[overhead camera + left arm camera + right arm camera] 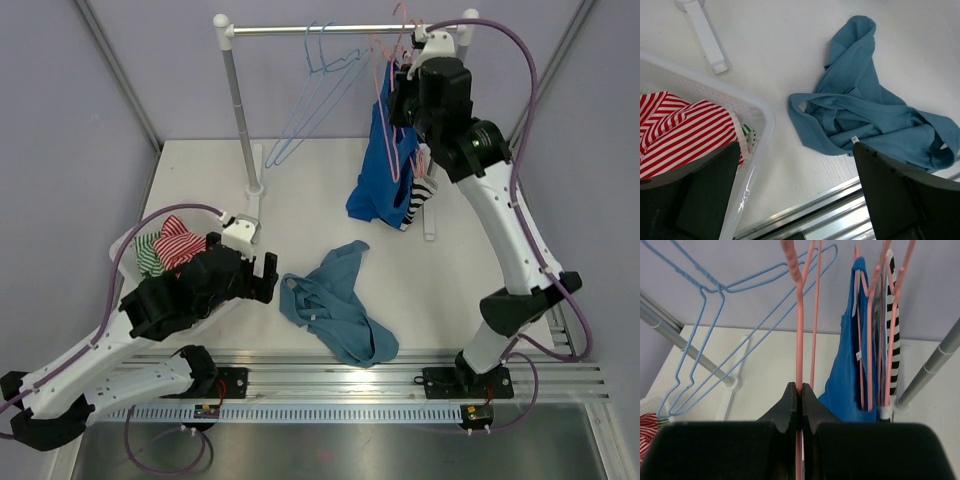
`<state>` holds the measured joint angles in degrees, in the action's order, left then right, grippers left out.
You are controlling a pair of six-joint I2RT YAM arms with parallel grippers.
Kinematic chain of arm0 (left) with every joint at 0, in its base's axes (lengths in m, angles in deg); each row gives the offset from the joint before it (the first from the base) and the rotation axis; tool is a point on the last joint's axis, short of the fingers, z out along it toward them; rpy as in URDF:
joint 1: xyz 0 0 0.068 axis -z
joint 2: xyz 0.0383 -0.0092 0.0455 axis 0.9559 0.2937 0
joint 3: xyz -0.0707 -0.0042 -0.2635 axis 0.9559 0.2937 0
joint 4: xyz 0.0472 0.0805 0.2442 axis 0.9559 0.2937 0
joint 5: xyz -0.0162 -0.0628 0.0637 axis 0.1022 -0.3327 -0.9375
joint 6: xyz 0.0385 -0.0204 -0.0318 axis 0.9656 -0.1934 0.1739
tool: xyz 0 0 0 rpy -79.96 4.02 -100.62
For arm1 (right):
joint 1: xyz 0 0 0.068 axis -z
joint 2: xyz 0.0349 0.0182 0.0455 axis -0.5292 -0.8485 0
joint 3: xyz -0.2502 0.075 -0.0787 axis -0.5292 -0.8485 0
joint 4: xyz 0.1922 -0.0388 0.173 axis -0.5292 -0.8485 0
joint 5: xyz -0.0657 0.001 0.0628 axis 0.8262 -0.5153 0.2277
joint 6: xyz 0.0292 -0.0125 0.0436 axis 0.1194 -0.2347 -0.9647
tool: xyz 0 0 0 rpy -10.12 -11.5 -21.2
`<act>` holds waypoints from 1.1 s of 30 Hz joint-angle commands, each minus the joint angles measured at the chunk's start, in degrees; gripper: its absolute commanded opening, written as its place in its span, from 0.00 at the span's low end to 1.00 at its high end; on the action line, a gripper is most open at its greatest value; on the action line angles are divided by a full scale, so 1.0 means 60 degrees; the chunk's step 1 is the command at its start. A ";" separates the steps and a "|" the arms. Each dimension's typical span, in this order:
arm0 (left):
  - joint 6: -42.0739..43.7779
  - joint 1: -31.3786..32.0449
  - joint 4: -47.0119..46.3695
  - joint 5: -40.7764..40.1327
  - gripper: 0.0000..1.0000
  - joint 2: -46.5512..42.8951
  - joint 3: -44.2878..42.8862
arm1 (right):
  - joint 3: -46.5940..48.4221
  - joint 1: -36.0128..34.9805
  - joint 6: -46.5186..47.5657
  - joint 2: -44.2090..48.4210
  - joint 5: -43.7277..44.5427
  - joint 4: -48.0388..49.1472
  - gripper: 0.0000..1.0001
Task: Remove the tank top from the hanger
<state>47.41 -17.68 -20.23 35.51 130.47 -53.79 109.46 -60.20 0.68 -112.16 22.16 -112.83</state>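
The teal tank top (335, 300) lies crumpled on the white table, free of any hanger. In the left wrist view the tank top (865, 115) sits just ahead of the right-hand finger. My left gripper (268, 275) hovers well above the table beside it, at the basket's corner. This gripper (796, 150) stands wide open with nothing between its fingers. Up at the rail, my right gripper (400, 95) is shut on the wire of a bare pink hanger (383, 75). The right wrist view shows the gripper (800, 387) pinching that pink hanger (800, 315).
A white basket (135, 245) at the left holds red-striped cloth (178, 243). On the rack rail (330, 30) hang empty blue hangers (320, 90), a bright blue shirt (380, 170) and a black-and-white striped garment (422, 195). The rack's foot (705, 35) lies near the basket.
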 commanded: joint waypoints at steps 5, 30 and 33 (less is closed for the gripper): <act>0.0445 -0.0769 -0.0869 -0.0133 0.99 -0.1123 0.0683 | 0.3586 -0.0052 0.0561 -0.2566 0.0290 -0.0922 0.00; 0.0504 -0.2190 -0.1309 0.1405 0.99 -0.0933 0.0522 | 0.3428 -0.0814 0.0897 -0.3374 0.0406 -0.0307 0.00; 0.0343 -0.2191 -0.1280 0.1390 0.99 -0.0890 0.0390 | 0.3325 -0.0814 0.0942 -0.3170 0.0392 -0.0366 0.15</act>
<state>50.09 -30.55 -25.06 41.98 124.74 -49.49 129.99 -65.18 4.89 -135.70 23.78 -115.36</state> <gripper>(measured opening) 0.988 0.069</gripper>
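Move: The bare stretch of rod where my right hand is taking its pink hanger is about 8 cm ahead, 8 cm to the left and some 5 cm above that hand. The blue hangers sit about 7 cm ahead, 15 cm left and 4 cm lower. The blue tank top hangs about 8 cm straight ahead and 10 cm lower. From my empty left hand, that stretch of rod is roughly 34 cm ahead, 17 cm right and 25 cm up. My right hand, still pinching the pink hanger, first reaches forward about 7 cm to carry the hook over the rod. It then slides some 8 cm left towards the blue hangers while sinking about 6 cm to hang the hook. Its fingers stay shut. My open left hand drifts about 3 cm left and a little forward, touching nothing. ##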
